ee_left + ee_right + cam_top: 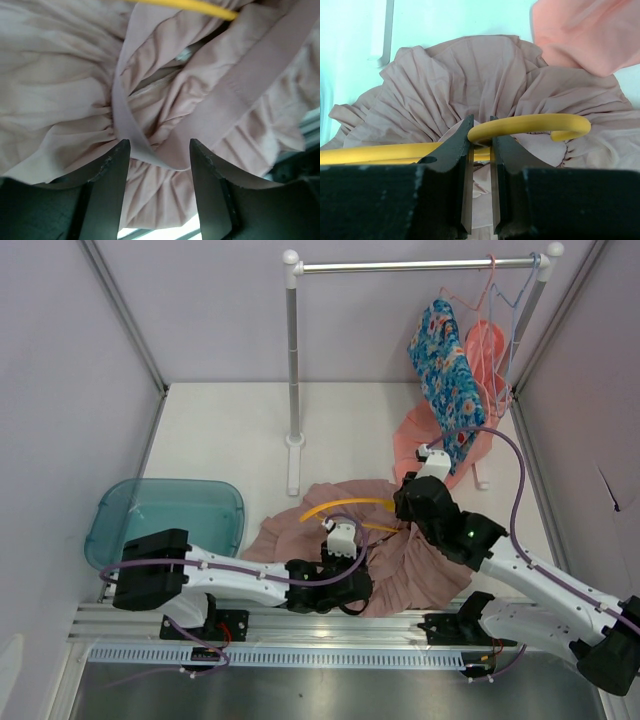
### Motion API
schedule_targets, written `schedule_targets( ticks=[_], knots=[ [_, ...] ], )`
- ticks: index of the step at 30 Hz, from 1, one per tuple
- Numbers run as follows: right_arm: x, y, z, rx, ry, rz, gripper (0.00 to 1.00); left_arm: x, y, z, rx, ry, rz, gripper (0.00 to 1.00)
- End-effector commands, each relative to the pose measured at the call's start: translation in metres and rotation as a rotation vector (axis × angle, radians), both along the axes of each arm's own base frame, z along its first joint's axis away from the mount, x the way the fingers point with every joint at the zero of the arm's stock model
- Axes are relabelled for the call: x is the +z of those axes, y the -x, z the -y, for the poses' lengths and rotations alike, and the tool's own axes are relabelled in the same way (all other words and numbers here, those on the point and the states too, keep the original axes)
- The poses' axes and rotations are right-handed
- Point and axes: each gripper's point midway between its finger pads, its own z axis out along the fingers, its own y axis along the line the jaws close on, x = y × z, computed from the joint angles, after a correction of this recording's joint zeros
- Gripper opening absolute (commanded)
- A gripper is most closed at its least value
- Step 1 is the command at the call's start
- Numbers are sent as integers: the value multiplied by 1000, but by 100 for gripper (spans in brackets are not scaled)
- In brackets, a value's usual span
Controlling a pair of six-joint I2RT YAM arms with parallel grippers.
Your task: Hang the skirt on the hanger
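Note:
A dusty-pink pleated skirt (pixel 330 515) lies crumpled on the table in front of the arms. A yellow hanger (pixel 340 505) is held above it, and its hook (pixel 535 125) curves right in the right wrist view. My right gripper (pixel 480 131) is shut on the hanger's neck just below the hook. In the left wrist view the skirt's waistband (pixel 230 95) loops across the pleats (pixel 60 100). My left gripper (pixel 160 150) stands open, its two fingers straddling the low bend of that waistband loop without pinching it. In the top view it (pixel 340 570) sits over the skirt's near edge.
A clothes rail (pixel 410 264) on a white post (pixel 292 360) stands at the back, with a blue floral garment (pixel 445 370) and coral clothing (pixel 480 350) hanging at its right end. More coral cloth (pixel 585 35) lies beside the skirt. A teal bin (pixel 165 520) sits left.

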Motion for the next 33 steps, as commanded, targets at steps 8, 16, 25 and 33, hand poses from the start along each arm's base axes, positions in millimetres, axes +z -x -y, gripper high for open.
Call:
schedule_targets(
  ticks=[8,16,25,33],
  knots=[
    [-3,6,0,-8,-50,-26,0,-10,-10,-9,88,-29,-13,26],
    [-8,10,2,9,-50,-21,0,2,-24,-41,100,52,-30,0],
    [-16,16,10,17,-56,-11,0,16,-40,-97,147,180,-58,0],
    [-26,20,12,23,-58,-18,0,27,-56,-125,183,232,-46,0]
  ],
)
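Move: The near edge of the skirt's waistband lies almost under the open left fingers, about 3 cm below and 1 cm to their left. The body of the orange hanger is centred some 9 cm ahead of that hand, 4 cm left and 7 cm higher, and the rack's left foot about 21 cm ahead and 15 cm left on the table. From the right hand, that waistband edge is about 12 cm back, 8 cm left and 13 cm lower. The left hand sinks about 2.5 cm onto the skirt and shuts its part-open fingers on the near waistband edge, then, keeping the pinch, draws it some 10 cm left towards the hanger's free left end, with about 4.5 cm each of forward and lift, its left side rolling down and the fingers turning counter-clockwise, 10 to 15 degrees each. The right hand keeps hold of the hanger by the neck of its hook, easing back only about a centimetre and tipping up slightly. ##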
